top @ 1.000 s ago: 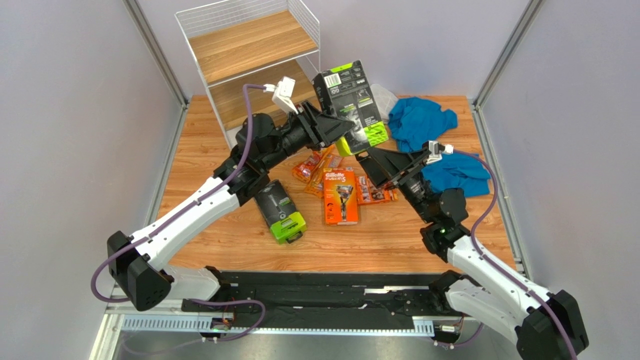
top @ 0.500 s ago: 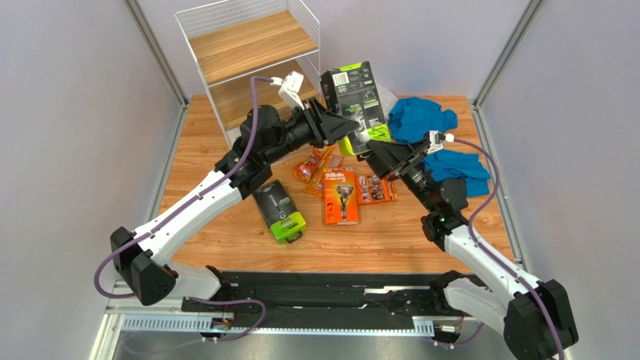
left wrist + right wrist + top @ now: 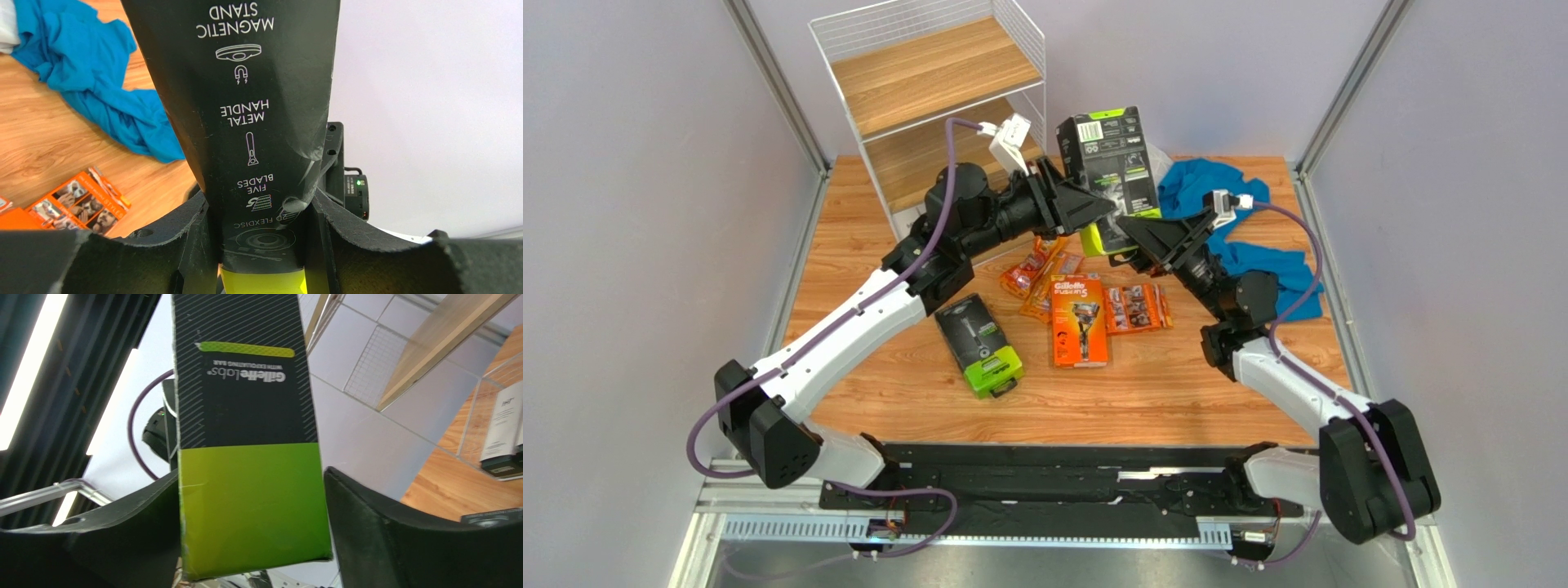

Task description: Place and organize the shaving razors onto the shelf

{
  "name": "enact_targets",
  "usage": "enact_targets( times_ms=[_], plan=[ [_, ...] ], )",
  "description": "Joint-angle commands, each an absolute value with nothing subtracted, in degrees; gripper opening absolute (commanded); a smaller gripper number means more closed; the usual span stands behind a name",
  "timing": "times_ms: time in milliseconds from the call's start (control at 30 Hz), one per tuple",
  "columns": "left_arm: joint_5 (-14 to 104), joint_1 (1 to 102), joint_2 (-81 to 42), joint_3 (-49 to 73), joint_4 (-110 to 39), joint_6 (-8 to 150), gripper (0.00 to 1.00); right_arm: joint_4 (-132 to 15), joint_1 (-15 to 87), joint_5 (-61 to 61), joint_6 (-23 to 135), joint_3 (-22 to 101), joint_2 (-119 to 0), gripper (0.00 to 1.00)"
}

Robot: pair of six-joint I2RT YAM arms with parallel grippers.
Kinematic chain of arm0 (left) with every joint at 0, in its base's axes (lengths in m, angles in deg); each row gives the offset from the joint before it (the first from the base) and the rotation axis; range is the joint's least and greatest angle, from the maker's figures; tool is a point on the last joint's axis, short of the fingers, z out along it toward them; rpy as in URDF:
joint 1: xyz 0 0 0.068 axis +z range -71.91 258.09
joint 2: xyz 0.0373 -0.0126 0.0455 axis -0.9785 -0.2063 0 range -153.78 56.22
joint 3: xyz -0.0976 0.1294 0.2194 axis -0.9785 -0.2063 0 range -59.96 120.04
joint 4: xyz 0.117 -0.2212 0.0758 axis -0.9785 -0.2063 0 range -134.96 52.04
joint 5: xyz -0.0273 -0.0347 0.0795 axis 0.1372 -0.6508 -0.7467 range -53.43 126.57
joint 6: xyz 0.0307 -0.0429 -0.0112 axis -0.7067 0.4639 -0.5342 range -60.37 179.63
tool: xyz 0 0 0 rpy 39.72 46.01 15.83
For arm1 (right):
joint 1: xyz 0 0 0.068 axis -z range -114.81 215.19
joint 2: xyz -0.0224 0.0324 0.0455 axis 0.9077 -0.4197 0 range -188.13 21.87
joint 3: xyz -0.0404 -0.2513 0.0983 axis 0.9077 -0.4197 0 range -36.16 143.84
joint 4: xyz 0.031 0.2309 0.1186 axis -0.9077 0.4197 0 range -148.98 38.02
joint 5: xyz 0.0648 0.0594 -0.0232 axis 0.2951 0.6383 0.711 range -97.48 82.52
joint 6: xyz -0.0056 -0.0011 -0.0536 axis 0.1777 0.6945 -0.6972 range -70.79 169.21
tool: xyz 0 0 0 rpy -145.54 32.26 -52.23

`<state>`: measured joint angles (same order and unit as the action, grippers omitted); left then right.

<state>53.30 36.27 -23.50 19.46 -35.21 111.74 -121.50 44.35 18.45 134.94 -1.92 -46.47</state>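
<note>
A black shaving razor pack with a lime-green end hangs above the table's back middle, upright and a little tilted. My left gripper is shut on its lower part, and the left wrist view shows the pack pinched between both jaws of that gripper. My right gripper reaches in from the right. It stands open around the pack's lime end, the left finger at the edge and a thin gap at the right finger. The shelf stands at the back left.
A second black and lime pack, an orange Gillette box and small orange blister packs lie on the table. Blue cloth is bunched at the back right. Slim grey-white boxes stand on the shelf's lower tier.
The left arm has carried the pack a little right and more upright. The right arm has moved a little toward the back until its jaws straddle the lime end, and they have narrowed slightly.
</note>
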Motion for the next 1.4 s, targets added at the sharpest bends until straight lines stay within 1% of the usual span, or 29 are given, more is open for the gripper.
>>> enact_targets(
  times_ms=[0, 67, 100, 200, 267, 300, 333, 400, 433, 467, 500, 533, 600, 633, 667, 800, 833, 900, 933, 1033, 1200, 1367],
  plan=[
    [54.76, 36.7, -22.18, 22.57, -28.2, 113.33, 0.0, -132.19, 44.62, 20.91, 138.41, -0.47, -48.09, 0.67],
    [54.59, 36.87, -22.09, 21.78, -27.59, 113.59, 0.0, -132.55, 44.62, 20.91, 138.59, -0.91, -47.83, 0.53],
    [54.5, 36.87, -22.0, 21.52, -27.24, 113.94, 0.0, -132.63, 44.62, 21.0, 138.68, -1.0, -47.74, 0.44],
    [53.63, 36.87, -21.57, 20.11, -26.27, 114.2, 0.0, -132.28, 44.62, 21.0, 138.94, -1.62, -46.78, 0.27],
    [52.4, 36.87, -21.21, 18.97, -25.83, 114.03, 0.0, -132.19, 44.71, 21.0, 138.94, -2.23, -45.82, 0.22],
    [52.04, 37.05, -20.69, 18.62, -26.0, 113.68, 0.03, -131.41, 44.62, 20.91, 138.85, -2.41, -45.46, 0.2],
    [51.69, 37.22, -20.33, 18.01, -26.7, 113.16, 0.08, -130.79, 44.62, 20.91, 138.77, -2.67, -45.02, 0.2],
    [50.46, 37.49, -19.11, 17.48, -28.19, 111.06, 0.35, -128.08, 44.71, 21.17, 137.72, -3.11, -43.44, 0.18],
    [50.02, 37.58, -18.58, 17.13, -30.72, 110.09, 0.57, -126.67, 44.62, 21.17, 137.28, -3.2, -42.83, 0.18],
    [48.71, 37.66, -18.05, 17.12, -32.4, 109.12, 0.67, -124.92, 44.71, 21.43, 136.05, -3.03, -42.21, 0.17],
    [47.66, 37.75, -17.0, 17.04, -34.25, 106.93, 0.74, -121.59, 44.62, 21.78, 135.17, -2.77, -40.9, 0.16],
    [46.51, 37.84, -16.38, 16.77, -37.66, 106.13, 0.84, -119.82, 44.62, 21.96, 134.47, -2.68, -40.19, 0.15],
    [47.29, 39.15, -14.54, 16.68, -42.51, 102.8, 0.88, -114.47, 44.62, 22.31, 132.28, -2.33, -38.09, 0.14],
    [46.86, 39.33, -13.92, 16.51, -46.53, 102.0, 0.95, -112.79, 44.62, 22.32, 131.57, -1.89, -37.38, 0.14],
    [44.5, 39.42, -12.96, 16.25, -48.57, 100.6, 0.99, -111.03, 44.62, 22.4, 130.69, -1.71, -36.76, 0.13],
    [36.75, 39.6, -5.94, 13.44, -58.5, 97.43, 0.99, -99.19, 44.62, 23.02, 125.86, 0.13, -34.04, 0.12],
    [34.4, 39.6, -4.79, 12.47, -64.0, 97.16, 0.99, -96.8, 44.62, 23.28, 124.8, 0.83, -33.07, 0.11],
    [29.47, 39.51, -0.5, 10.89, -69.39, 97.5, 0.99, -90.05, 44.53, 23.37, 122.52, 2.77, -32.28, 0.11],
    [27.97, 39.6, 1.1, 8.45, -74.29, 98.12, 0.99, -88.53, 44.53, 23.46, 120.85, 3.38, -31.66, 0.1],
    [24.54, 39.68, 8.21, 2.02, -80.57, 99.61, 0.99, -83.95, 44.53, 23.72, 118.56, 5.41, -31.48, 0.09],
    [25.58, 39.77, 19.54, -6.93, -87.34, 104.44, 0.99, -77.54, 42.6, 23.9, 114.6, 11.72, -33.67, 0.07],
    [28.83, 39.6, 24.4, -11.35, -89.55, 107.0, 0.99, -73.75, 38.39, 23.72, 110.82, 20.86, -39.21, 0.05]
  ],
)
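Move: The upright-tilted black-and-green razor box is still in the left gripper near its green end; its middle is about 4 cm ahead of and 3 cm above that hand. From the right gripper, open around the green end, that middle is some 4 cm ahead and 8 cm up. Far below, the orange razor box lies about 7 cm ahead and 2 cm left of the left hand, and the other black box 2 cm ahead and 20 cm left. Close the right gripper on the green end while the left keeps its hold, then open the left fully and draw it off the box, about 23 cm left, curving down and back as its fingers tip down and swing counter-clockwise. Keep the right grip, ease down and slightly back, and roll its left side down some 20 degrees. ##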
